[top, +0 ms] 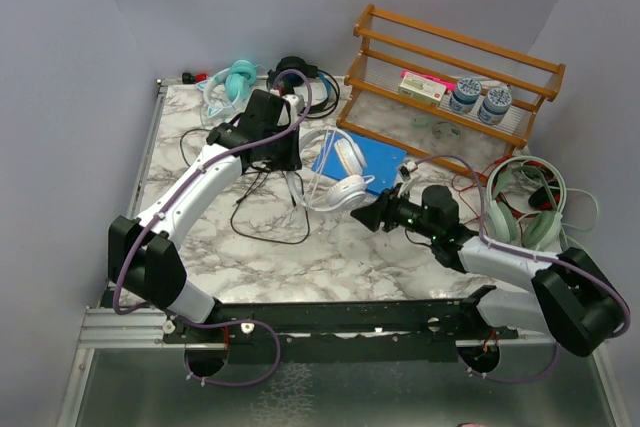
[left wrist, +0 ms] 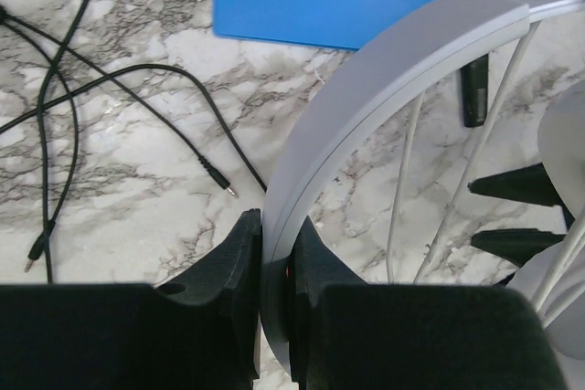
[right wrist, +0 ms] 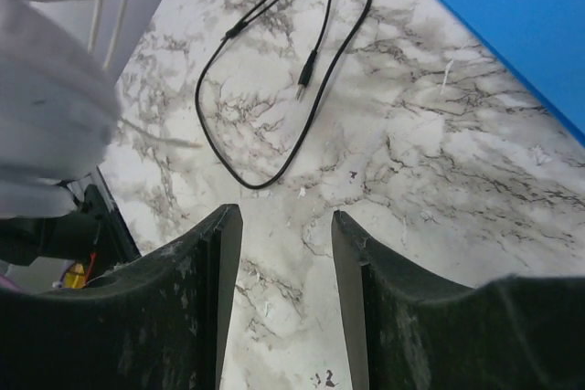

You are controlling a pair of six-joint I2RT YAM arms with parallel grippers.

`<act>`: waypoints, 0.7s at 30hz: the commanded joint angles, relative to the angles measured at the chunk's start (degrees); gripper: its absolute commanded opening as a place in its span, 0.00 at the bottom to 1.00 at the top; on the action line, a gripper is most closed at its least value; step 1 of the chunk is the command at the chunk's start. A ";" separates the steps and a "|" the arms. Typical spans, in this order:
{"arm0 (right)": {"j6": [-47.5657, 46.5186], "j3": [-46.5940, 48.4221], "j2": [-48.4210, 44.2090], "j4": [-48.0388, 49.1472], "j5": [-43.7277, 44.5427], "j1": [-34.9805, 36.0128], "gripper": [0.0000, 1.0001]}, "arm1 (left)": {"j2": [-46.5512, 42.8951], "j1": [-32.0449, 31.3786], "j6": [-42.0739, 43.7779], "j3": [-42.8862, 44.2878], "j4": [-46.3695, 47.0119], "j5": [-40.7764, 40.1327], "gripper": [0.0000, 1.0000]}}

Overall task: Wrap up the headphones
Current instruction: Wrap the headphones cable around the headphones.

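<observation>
My left gripper is shut on the pale headband of the white headphones, which hang in the air above mid-table. Their thin white cable runs down beside the band. My right gripper stands open over bare marble with nothing between its fingers, just right of a white ear cup. In the top view the right gripper sits close beside that cup. A teal headset and a black one lie at the back left. A loose black cable trails over the marble.
A blue pad lies under the white headphones' right side. A wooden rack with jars and a box stands at the back right. A pale green headset with a red cable rests at the right edge.
</observation>
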 commanded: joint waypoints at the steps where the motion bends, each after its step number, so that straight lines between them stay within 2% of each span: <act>1: -2.69 1.71 -5.40 -8.27 6.95 -0.21 0.54 | -2.96 -0.15 -2.95 0.31 0.28 -8.24 0.00; 5: 0.06 2.71 -7.63 -13.15 7.93 -0.21 0.56 | -3.38 -0.15 -5.20 0.17 0.54 -13.47 0.00; 10: 12.62 3.50 -6.86 -17.38 8.10 -0.22 0.57 | -3.22 -0.15 -7.26 0.40 1.51 -13.32 0.00; 19: 48.11 5.43 1.55 -17.68 4.49 -0.22 0.78 | -3.26 -0.15 -12.70 -0.40 5.03 -12.25 0.00; 21: 56.40 3.01 3.46 -11.35 3.82 -0.19 0.79 | -3.41 -0.15 -13.75 -0.67 5.91 -11.18 0.00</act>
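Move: The left hand holds the white headphones by the headband, their middle about 8 cm to its right and 1 cm back, nearly level; the blue folder lies some 16 cm right, 6 cm ahead and 18 cm below. From the empty right hand the headphones' middle is about 8 cm ahead, 8 cm left and 7 cm higher; the marker is 5 cm ahead, 8 cm right, and the folder 16 cm ahead, 2 cm right, both about 12 cm lower. Leftward and a little forward, about 3 cm, the left hand carries the still-pinched headband and turns some 15 degrees counter-clockwise, away from the other gripper. The right hand lifts about 1.5 cm beside the near ear cup, then sinks to slightly below its start while its wrist rolls roughly 40 degrees, forward side dipping, and its already parted, empty fingers open wider. ##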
